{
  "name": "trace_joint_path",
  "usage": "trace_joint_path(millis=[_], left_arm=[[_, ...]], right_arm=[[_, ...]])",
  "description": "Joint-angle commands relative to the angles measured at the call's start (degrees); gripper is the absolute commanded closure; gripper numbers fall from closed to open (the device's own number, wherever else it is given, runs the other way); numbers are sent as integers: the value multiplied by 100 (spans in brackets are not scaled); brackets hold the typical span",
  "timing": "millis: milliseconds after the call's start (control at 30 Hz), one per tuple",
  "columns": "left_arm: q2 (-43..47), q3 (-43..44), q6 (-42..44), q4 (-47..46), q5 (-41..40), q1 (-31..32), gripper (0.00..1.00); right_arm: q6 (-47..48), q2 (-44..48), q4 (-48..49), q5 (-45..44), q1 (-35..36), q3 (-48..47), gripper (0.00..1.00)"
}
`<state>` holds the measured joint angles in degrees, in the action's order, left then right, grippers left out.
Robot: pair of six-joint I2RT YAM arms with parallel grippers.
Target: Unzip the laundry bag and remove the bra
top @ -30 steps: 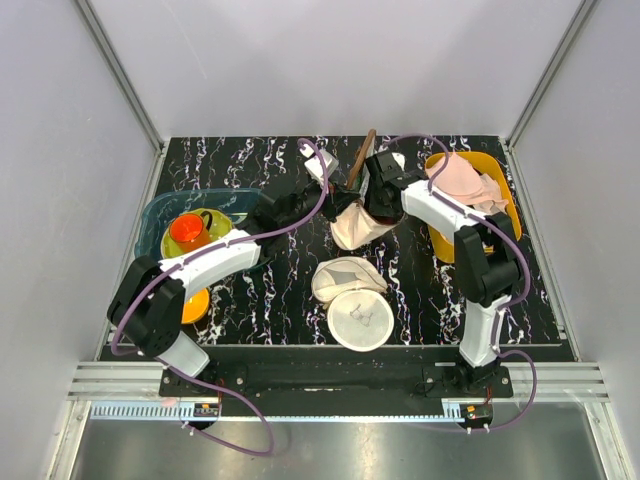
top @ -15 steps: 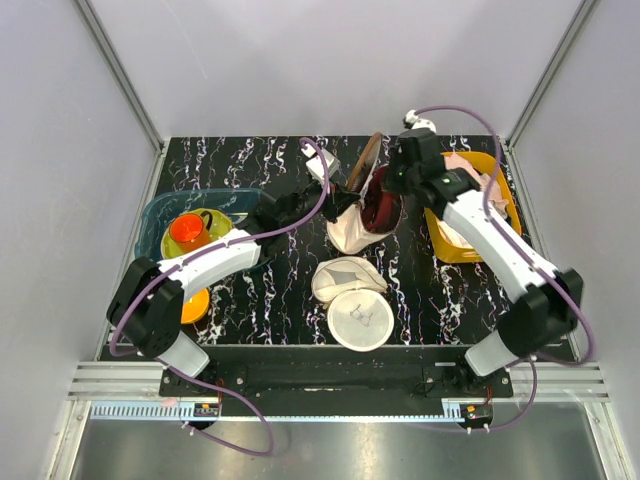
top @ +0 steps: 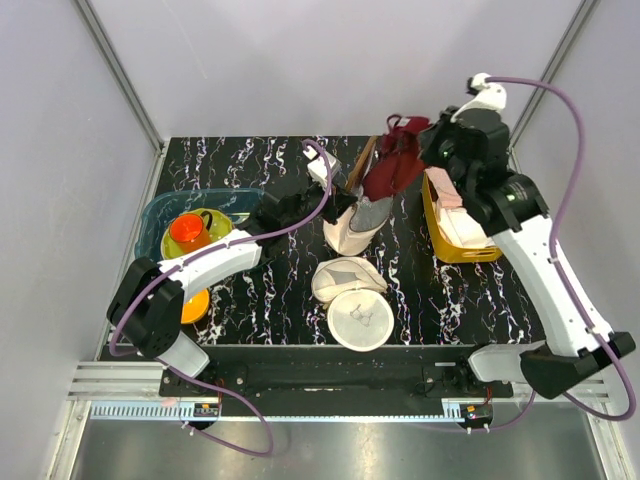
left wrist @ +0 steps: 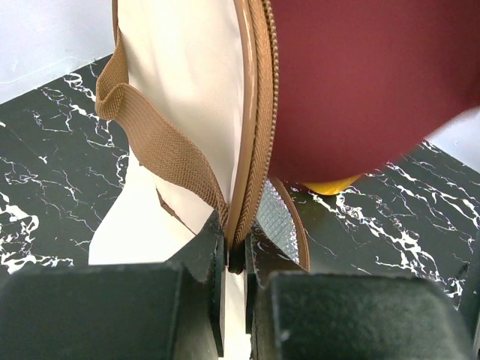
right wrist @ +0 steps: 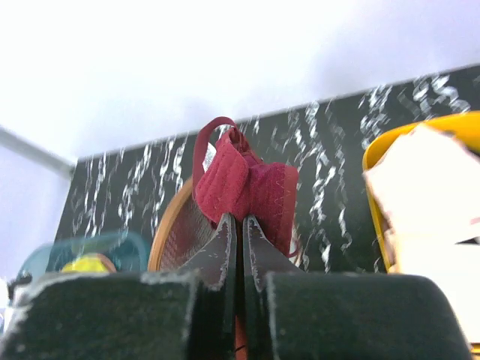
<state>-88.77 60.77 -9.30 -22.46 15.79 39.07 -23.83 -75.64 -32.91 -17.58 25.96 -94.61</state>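
Observation:
The cream laundry bag (top: 348, 232) stands mid-table with its brown zipper band (left wrist: 253, 112) open. My left gripper (top: 333, 208) is shut on the bag's zipper edge (left wrist: 236, 259), holding it upright. A dark red bra (top: 392, 165) with a thin strap stretches up out of the bag's opening. My right gripper (top: 428, 148), raised above the far right of the table, is shut on that bra (right wrist: 247, 184). The jaws (right wrist: 240, 225) pinch its padded edge. In the left wrist view the bra (left wrist: 360, 82) fills the upper right, beside the bag's cream fabric wall (left wrist: 187, 90).
A yellow tub (top: 445, 245) with pale pink fabric (top: 458, 190) stands right of the bag. Two whitish mesh bags (top: 348, 275) (top: 360, 318) lie nearer the front. At the left, a teal bin (top: 160, 215) holds an orange cup (top: 188, 230) and a green plate.
My right arm has swung up and to the right, and its gripper has shut on the dark red bra and drawn it out of the bag. The left arm has stayed put.

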Motion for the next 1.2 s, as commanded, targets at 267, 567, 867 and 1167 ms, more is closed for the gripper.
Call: trace_joint_path(millis=[267,567,867,1167], left_arm=[[273,49,-2,-31,-278,39,100],[343,-13,-2,13,-287,39,100],[132,189,-142,259,-32,66,100],[273,49,-125,356,-146,66,100]], right_arm=[[564,32,66,-1212,-1600,-972,100],[196,-179,56,-1054,-2498,343,100],[-735,-1207,759,-1230,-2850,2367,100],[-1387,-1481,1146,-1528,-2991,3220,100]])
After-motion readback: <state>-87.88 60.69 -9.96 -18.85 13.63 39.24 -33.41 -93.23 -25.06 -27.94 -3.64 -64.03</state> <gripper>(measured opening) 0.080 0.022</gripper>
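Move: The right hand, high up and already gripping the dark-red bra beside the laundry bag's mouth, takes it to the yellow basket, whose middle lies about 20 cm right, 3 ahead and 34 below. Inside it the pink cloth lies some 11 cm ahead, 18 right. The laundry bag stands 10 cm left, 4 ahead and some 31 below. From the left hand, the basket is roughly 33 cm right, 6 ahead and 18 below. To the right in a quick arc, the right hand climbs another 7 cm or so while swinging the bra some 20 cm away from the laundry bag, then plunges nearly 40 cm down into the yellow basket. The wrist swings about 40 degrees clockwise and ends tipped well down, fingers still shut on the bra. The left hand stays put, still pinching the bag's zipped rim. ##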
